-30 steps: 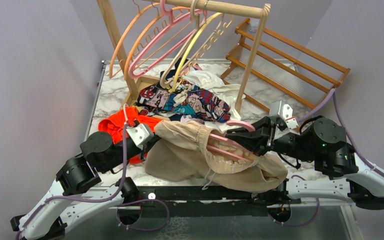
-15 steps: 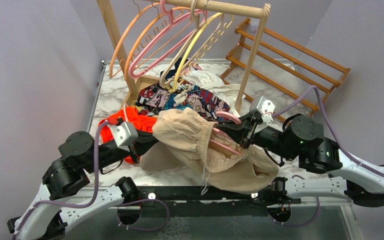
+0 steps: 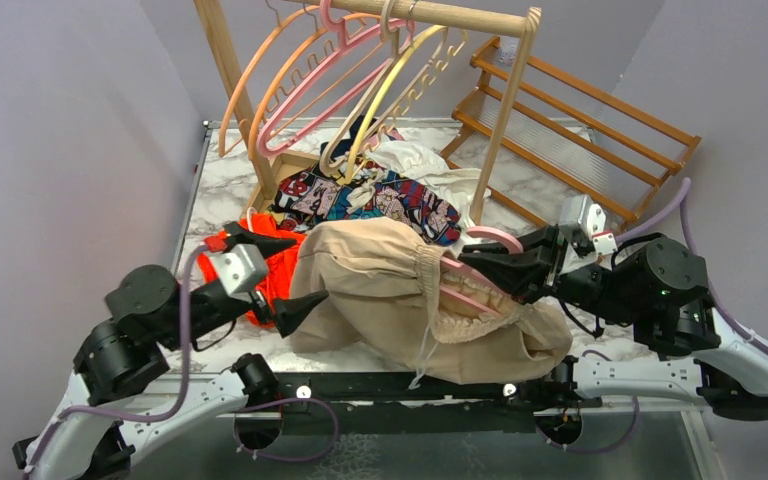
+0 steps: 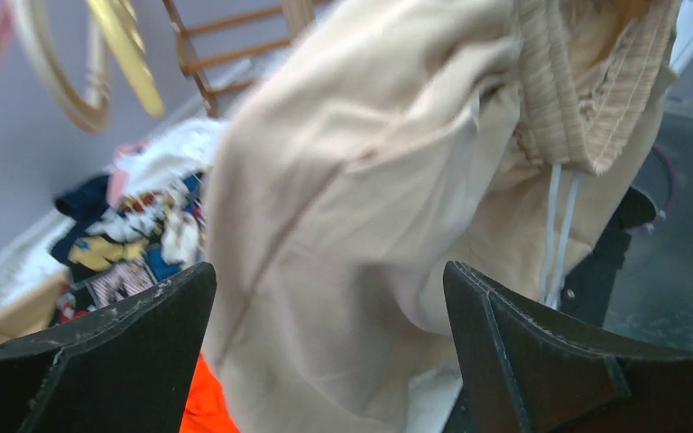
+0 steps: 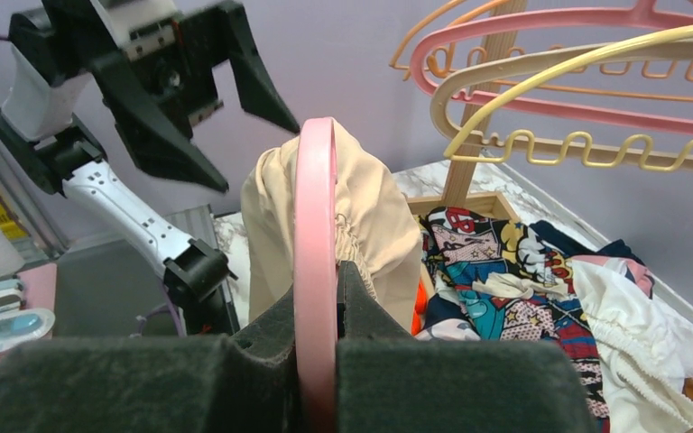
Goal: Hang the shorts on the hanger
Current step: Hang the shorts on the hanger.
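Observation:
The beige shorts point(image 3: 380, 290) drape over the left end of the pink hanger point(image 3: 463, 287), and the rest of them hangs above the table. My right gripper point(image 3: 492, 272) is shut on the hanger, holding it level; the right wrist view shows the hanger point(image 5: 314, 198) clamped between the pads, with the shorts point(image 5: 374, 212) over its far tip. My left gripper point(image 3: 310, 268) stands wide open just left of the shorts, holding nothing. Its wrist view shows the shorts point(image 4: 352, 180) just beyond the spread jaws of the left gripper point(image 4: 329, 271), white drawstring dangling.
A wooden rack point(image 3: 460, 14) at the back carries orange, pink and yellow hangers. Comic-print cloth point(image 3: 370, 200) and a white garment point(image 3: 430, 165) lie under it. An orange garment point(image 3: 278, 262) sits below my left gripper. A slatted wooden shelf point(image 3: 570, 110) leans at back right.
My left gripper has opened, let go of the shorts and drawn back a little. The right arm shifted right with the hanger, and the shorts settled lower.

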`<state>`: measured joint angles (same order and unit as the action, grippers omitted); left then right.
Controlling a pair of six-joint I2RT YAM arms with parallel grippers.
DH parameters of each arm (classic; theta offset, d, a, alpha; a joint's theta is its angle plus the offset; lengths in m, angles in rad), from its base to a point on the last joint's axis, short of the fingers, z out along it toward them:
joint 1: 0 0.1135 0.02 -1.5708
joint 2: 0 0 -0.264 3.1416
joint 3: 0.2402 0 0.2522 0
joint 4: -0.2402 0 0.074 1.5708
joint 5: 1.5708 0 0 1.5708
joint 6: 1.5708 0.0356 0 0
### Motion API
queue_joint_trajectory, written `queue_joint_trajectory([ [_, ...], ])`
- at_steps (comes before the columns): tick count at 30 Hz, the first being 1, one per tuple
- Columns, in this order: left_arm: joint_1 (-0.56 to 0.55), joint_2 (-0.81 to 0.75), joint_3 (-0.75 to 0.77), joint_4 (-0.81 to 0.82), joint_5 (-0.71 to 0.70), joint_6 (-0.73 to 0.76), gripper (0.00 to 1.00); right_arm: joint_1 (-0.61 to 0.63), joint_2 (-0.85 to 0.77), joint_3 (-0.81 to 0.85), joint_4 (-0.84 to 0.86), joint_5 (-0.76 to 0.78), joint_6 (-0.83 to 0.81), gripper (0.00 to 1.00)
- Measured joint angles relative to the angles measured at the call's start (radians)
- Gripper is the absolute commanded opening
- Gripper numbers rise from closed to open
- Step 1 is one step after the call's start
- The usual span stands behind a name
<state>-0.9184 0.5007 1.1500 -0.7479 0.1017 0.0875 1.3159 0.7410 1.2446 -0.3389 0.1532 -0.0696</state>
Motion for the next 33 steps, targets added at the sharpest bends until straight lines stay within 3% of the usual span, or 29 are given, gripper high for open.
queue_joint_trajectory([
  [8,0.000,0.051,0.228,0.015,-0.012,0.107,0.81,0.000,0.034,0.044,-0.084,-0.071,0.017,0.01],
  [12,0.000,0.144,0.277,0.034,0.065,0.124,0.82,0.000,0.069,0.055,-0.126,-0.108,0.025,0.01],
  [15,0.000,0.227,0.276,0.041,0.168,0.121,0.88,0.000,0.091,0.055,-0.140,-0.130,0.029,0.01],
  [24,0.000,0.391,0.191,0.110,0.460,0.066,0.92,0.000,0.117,0.042,-0.138,-0.189,0.044,0.01],
  [26,0.000,0.390,0.179,0.131,0.496,0.063,0.86,0.000,0.122,0.037,-0.133,-0.198,0.046,0.01],
  [30,0.000,0.383,0.151,0.159,0.533,0.064,0.62,0.000,0.131,0.035,-0.128,-0.211,0.047,0.01],
  [33,0.000,0.382,0.119,0.169,0.543,0.066,0.58,0.000,0.134,0.035,-0.125,-0.213,0.047,0.01],
])
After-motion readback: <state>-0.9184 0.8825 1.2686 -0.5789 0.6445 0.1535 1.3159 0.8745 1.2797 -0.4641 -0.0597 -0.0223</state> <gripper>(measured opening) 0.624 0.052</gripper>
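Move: The beige shorts' waistband, at its left edge, lies about 15 cm to the right of the open left hand, level ahead and some 3 cm above. The pink hanger's neck, in the right fingers, is roughly 20 cm to the left hand's right and 8 cm above. The orange shorts lie some 15 cm ahead of the left hand, 8 cm left, far below on the table. From the right hand, that waistband edge is about 5 cm left and 6 cm below. The shorts' waistband is what the left hand goes for: it rises about 9 cm, then swings right and down over the shorts' left side, turning some 30 degrees clockwise, and starts to close its wide-open fingers around the gathered edge. The right hand keeps its pinch on the hanger and brings it down and left, slightly back, fingers tipping down. ##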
